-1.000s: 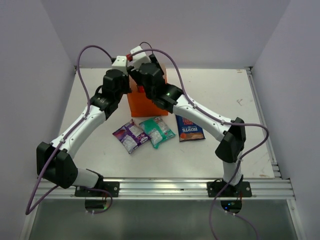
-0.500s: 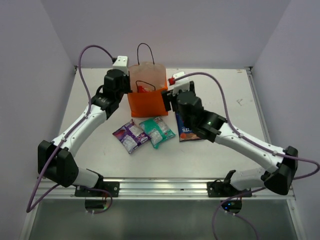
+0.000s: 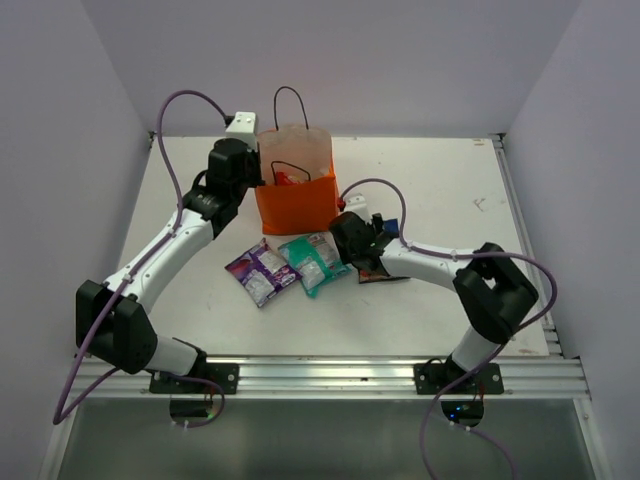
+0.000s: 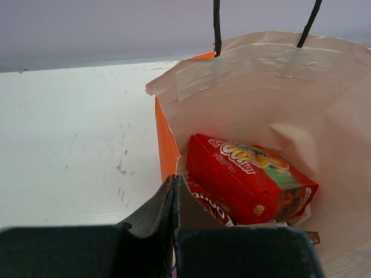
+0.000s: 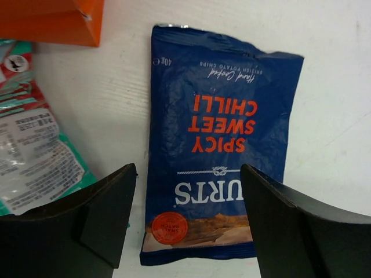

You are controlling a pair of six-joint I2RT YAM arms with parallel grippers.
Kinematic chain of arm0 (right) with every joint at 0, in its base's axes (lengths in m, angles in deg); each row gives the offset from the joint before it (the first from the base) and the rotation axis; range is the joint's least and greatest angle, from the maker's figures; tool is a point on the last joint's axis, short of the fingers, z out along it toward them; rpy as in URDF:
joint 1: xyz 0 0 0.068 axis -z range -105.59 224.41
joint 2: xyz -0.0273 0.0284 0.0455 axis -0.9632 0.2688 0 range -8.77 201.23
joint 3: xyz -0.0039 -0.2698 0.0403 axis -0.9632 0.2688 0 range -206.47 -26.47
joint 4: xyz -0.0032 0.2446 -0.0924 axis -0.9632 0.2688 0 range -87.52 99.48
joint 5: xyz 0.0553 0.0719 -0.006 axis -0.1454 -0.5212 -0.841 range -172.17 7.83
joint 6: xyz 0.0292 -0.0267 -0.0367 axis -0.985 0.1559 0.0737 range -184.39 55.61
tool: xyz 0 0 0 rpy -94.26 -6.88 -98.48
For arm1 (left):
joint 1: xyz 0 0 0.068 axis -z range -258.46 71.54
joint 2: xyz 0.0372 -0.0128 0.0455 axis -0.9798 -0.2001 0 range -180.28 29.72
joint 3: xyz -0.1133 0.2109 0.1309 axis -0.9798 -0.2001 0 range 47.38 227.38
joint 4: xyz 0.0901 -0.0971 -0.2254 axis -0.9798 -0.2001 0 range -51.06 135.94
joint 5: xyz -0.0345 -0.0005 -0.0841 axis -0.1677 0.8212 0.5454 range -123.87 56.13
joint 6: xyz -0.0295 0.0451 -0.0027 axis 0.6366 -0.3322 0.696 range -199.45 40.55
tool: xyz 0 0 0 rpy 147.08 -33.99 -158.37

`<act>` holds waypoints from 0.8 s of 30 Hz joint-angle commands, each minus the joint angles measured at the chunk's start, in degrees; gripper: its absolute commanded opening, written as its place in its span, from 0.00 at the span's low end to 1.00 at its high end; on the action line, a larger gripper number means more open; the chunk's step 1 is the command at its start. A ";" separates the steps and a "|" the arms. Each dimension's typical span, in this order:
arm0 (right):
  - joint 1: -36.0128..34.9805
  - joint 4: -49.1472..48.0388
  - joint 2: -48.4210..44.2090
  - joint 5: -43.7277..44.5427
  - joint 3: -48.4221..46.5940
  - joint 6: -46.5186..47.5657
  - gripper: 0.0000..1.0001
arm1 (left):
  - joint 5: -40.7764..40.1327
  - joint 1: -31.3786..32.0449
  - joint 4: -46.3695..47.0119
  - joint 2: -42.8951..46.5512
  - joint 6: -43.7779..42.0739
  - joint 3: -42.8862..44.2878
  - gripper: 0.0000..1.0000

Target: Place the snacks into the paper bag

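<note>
The orange paper bag (image 3: 295,195) stands upright at the table's middle back. Inside it lie a red candy bag (image 4: 249,179) and, partly under that, the red-orange Doritos bag (image 4: 213,204). My left gripper (image 4: 174,184) is shut on the paper bag's near-left edge (image 4: 167,147). My right gripper (image 5: 188,174) hangs open just above the dark blue bag (image 5: 223,133), which lies flat on the table to the right of the paper bag, left finger just past the blue bag's left edge, right finger over it. In the top view the right gripper (image 3: 365,255) hides most of the dark blue bag (image 3: 383,274). The small purple pack (image 3: 260,272) and small teal pack (image 3: 313,262) lie side by side in front of the paper bag.
The teal pack's edge (image 5: 35,150) lies close to my right gripper's left finger. A corner of the paper bag (image 5: 58,20) shows at the top left of the right wrist view. A metal rail (image 3: 330,375) runs along the table's near edge.
My right arm has swung from over the paper bag's mouth down and right to the dark blue bag, jaws opening wider. A red packet now lies in the bag. The left arm stayed still.
</note>
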 commanded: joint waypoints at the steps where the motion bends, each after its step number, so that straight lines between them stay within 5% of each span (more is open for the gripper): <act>1: 1.72 -1.98 3.32 -2.88 -1.48 -5.22 0.76 | 0.21 0.22 1.05 -0.22 -0.88 -1.05 0.00; 8: 3.57 -1.45 7.90 -5.09 -1.66 -6.98 0.68 | -0.40 0.22 1.05 0.13 -1.14 -1.31 0.00; 12: 4.18 -0.49 7.90 -5.09 -1.22 -7.51 0.32 | -0.23 0.22 1.14 0.22 -1.14 -1.40 0.00; 13: 4.18 -0.40 7.46 -5.09 -1.13 -7.60 0.12 | -0.31 0.22 1.13 0.22 -1.05 -1.40 0.00; 15: 4.18 0.48 6.67 -4.13 -0.95 -7.51 0.02 | -0.23 0.22 1.13 0.22 -1.05 -1.40 0.00; 24: 4.18 8.73 -7.21 3.34 -9.11 -1.72 0.00 | 0.30 0.22 1.05 0.39 -1.05 -1.31 0.00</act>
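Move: The blue Burts packet lies flat under the open right hand, its middle about 2 cm ahead, 5 cm to the right and 5 cm below, so that the fingers hang over its left part. Some 12 cm to that hand's left and 2 cm nearer lies the teal packet; the paper bag stands about 16 cm left and 13 cm ahead. From the left hand, the blue packet is roughly 30 cm right, 8 cm back and 24 cm down. The right hand sinks about 5 cm onto the blue packet, drifting barely a centimetre to the right and tipping slightly further down, and at the bottom its wide-open fingers close fully, pinching a fold of film left of the packet's middle. Keeping that pinch it turns back and rises about 4 cm, easing a little to the right, while the left hand stays shut and still at the paper bag's rim. ##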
